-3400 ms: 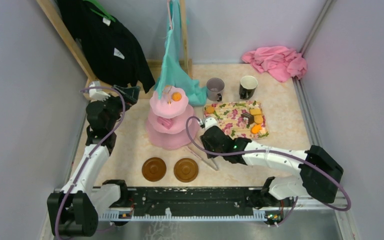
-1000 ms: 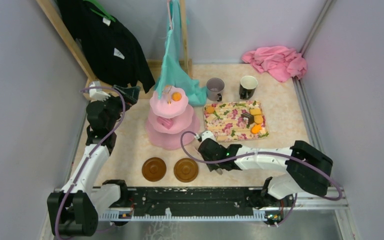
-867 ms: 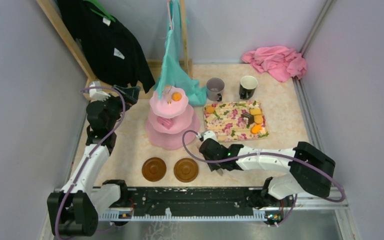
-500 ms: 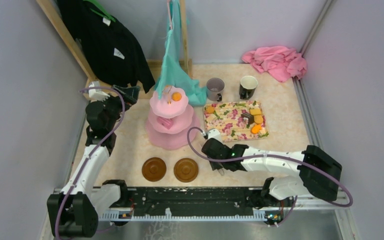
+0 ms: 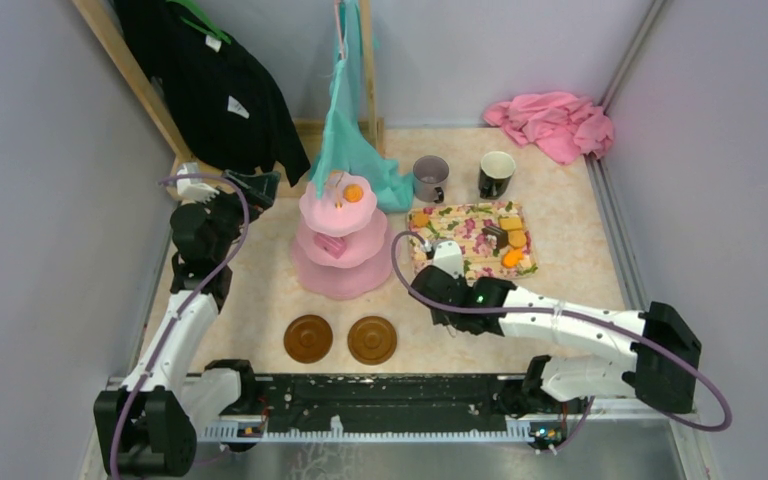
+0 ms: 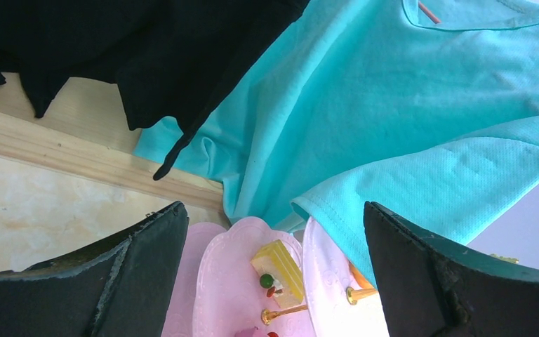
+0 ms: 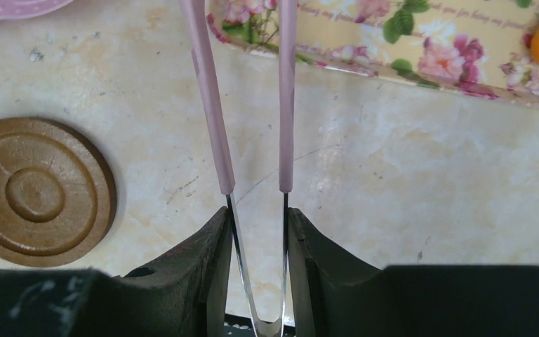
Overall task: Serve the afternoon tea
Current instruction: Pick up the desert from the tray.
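The pink three-tier stand carries an orange cake on top and a pink cake on its middle tier. The left wrist view shows a yellow cake on the stand. Several orange cakes and a brown cake lie on the floral tray. My right gripper is shut on pink-tipped metal tongs, whose tips reach the tray's near edge. My left gripper stands open left of the stand.
Two brown discs lie near the front; one disc shows left of the tongs. A grey mug and a black mug stand behind the tray. Teal fabric hangs over the stand; a pink cloth lies back right.
My right arm has carried the tongs to the right and away from the discs, up to the tray's near edge. Its jaws have closed a little. The left arm has not moved.
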Controlling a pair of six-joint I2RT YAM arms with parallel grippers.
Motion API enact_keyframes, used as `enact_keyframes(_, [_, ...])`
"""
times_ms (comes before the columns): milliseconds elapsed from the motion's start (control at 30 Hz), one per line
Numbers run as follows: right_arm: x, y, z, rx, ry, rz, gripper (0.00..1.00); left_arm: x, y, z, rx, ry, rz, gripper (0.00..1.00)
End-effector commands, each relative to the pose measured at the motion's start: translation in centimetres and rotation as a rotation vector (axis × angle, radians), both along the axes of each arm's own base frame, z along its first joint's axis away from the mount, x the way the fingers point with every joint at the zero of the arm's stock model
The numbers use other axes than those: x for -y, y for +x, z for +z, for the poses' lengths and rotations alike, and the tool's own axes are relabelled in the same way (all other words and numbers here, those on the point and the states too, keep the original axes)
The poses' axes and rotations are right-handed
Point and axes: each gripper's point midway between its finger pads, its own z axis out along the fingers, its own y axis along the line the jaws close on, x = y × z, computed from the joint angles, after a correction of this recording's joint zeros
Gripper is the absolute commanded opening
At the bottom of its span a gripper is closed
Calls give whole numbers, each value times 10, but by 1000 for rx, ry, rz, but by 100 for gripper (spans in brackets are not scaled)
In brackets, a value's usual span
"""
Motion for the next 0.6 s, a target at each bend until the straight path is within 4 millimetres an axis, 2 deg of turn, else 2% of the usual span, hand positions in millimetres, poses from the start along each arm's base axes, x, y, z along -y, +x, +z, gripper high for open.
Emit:
enact_keyframes(0, [27,16,22,41,-11,-139,32,2,-5,18,67,-10,-17,99])
enact_keyframes(267, [70,33,25,29,-19,-267,32,6,-5,17,68,-33,-39,99])
enact_keyframes(567, [96,52,21,-12,-35,-359,32,6,-7,18,72,-36,-37,99])
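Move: The right hand holds the tongs, tips forward; of the desserts left on the tray the nearest, the orange dessert, lies some 15 cm to its right, 10 cm ahead and 8 cm lower. At about the same depth, the dark cake is 12 cm right and 15 cm ahead, and the yellow cake 15 cm right and 17 cm ahead. From the left hand the orange dessert is roughly 50 cm right, 8 cm back and 26 cm down. Sweeping to its right by about 9 cm and forward by some 4 cm, nearly level, the right hand carries the tongs along the tray's near side towards the desserts at its right end. The wrist turns about 20 degrees clockwise as it goes, swinging the tips round; the fingers keep their hold on the tongs with the tips apart. ##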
